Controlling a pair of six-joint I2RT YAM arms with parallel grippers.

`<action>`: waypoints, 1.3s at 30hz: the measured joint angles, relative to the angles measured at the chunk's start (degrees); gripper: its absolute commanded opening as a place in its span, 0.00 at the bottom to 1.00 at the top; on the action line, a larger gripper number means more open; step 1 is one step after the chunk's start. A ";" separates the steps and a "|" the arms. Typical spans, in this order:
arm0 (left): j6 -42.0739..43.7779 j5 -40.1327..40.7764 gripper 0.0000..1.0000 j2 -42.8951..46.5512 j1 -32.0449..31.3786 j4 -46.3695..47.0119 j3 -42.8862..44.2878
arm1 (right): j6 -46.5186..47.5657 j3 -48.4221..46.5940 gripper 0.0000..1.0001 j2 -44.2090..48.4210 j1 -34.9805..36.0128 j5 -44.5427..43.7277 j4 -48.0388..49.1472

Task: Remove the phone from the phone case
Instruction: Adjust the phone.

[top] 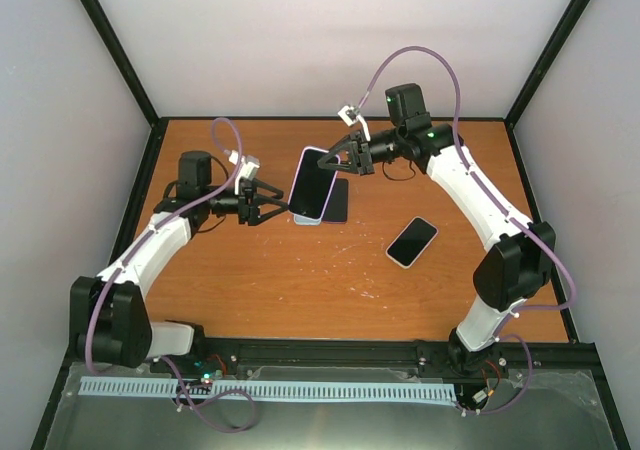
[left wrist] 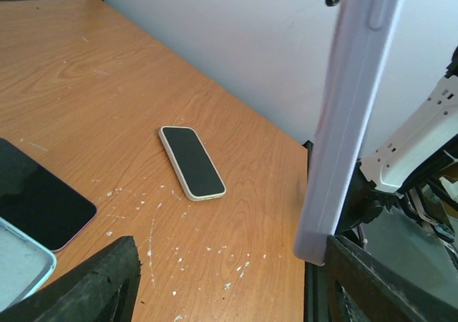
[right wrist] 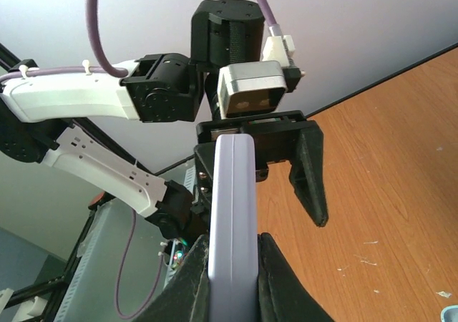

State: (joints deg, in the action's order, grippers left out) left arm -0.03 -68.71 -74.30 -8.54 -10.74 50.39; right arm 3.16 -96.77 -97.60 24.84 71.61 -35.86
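The phone in its lavender case [top: 313, 182] is held up off the table, tilted, screen facing the camera. My right gripper [top: 336, 158] is shut on its top edge; in the right wrist view the case's narrow edge [right wrist: 232, 215] is pinched between both fingers [right wrist: 286, 286]. My left gripper [top: 283, 208] is open at the case's lower left edge. In the left wrist view the case's side [left wrist: 351, 114] stands just inside the right finger [left wrist: 379, 286], with the left finger [left wrist: 93, 286] far apart from it.
A phone in a cream case [top: 412, 241] lies right of centre, also in the left wrist view [left wrist: 191, 162]. A bare black phone [left wrist: 36, 204] and a pale blue case [left wrist: 21, 265] lie under the held phone. The back wall is close behind.
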 measured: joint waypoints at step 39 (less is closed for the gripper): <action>2.47 -9.55 0.36 -7.87 -5.11 -1.01 11.78 | 3.06 -3.98 0.03 -2.97 1.60 5.51 0.90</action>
State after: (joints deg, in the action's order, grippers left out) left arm 2.44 -78.26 -82.17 -13.65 -11.75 62.17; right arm 6.22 -100.75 -100.57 26.44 77.12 -34.96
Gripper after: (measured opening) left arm 0.376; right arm 0.093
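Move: Its left long edge turned to the open left fingers, the phone in the lilac case is held up with its middle about 7 cm to the left hand's right, level with it fore and aft, and 5 cm above. From the right hand, already gripping its upper right side, that middle is about 3 cm left, 2 cm back and 5 cm down. On the table some 23 cm below the left hand, the blue case lies about 10 cm ahead and 5 cm right, the black phone 10 cm ahead and 12 cm right. Dipping a couple of centimetres forward and down at the phone's lower left corner, the left hand then draws back and climbs about 6 cm along the case's left edge while reaching 4 cm right, turning some 15 degrees clockwise. Its fingers narrow around that edge, the rear one working between rim and phone. The right hand keeps its pinch, shifting slightly up, left and back. ##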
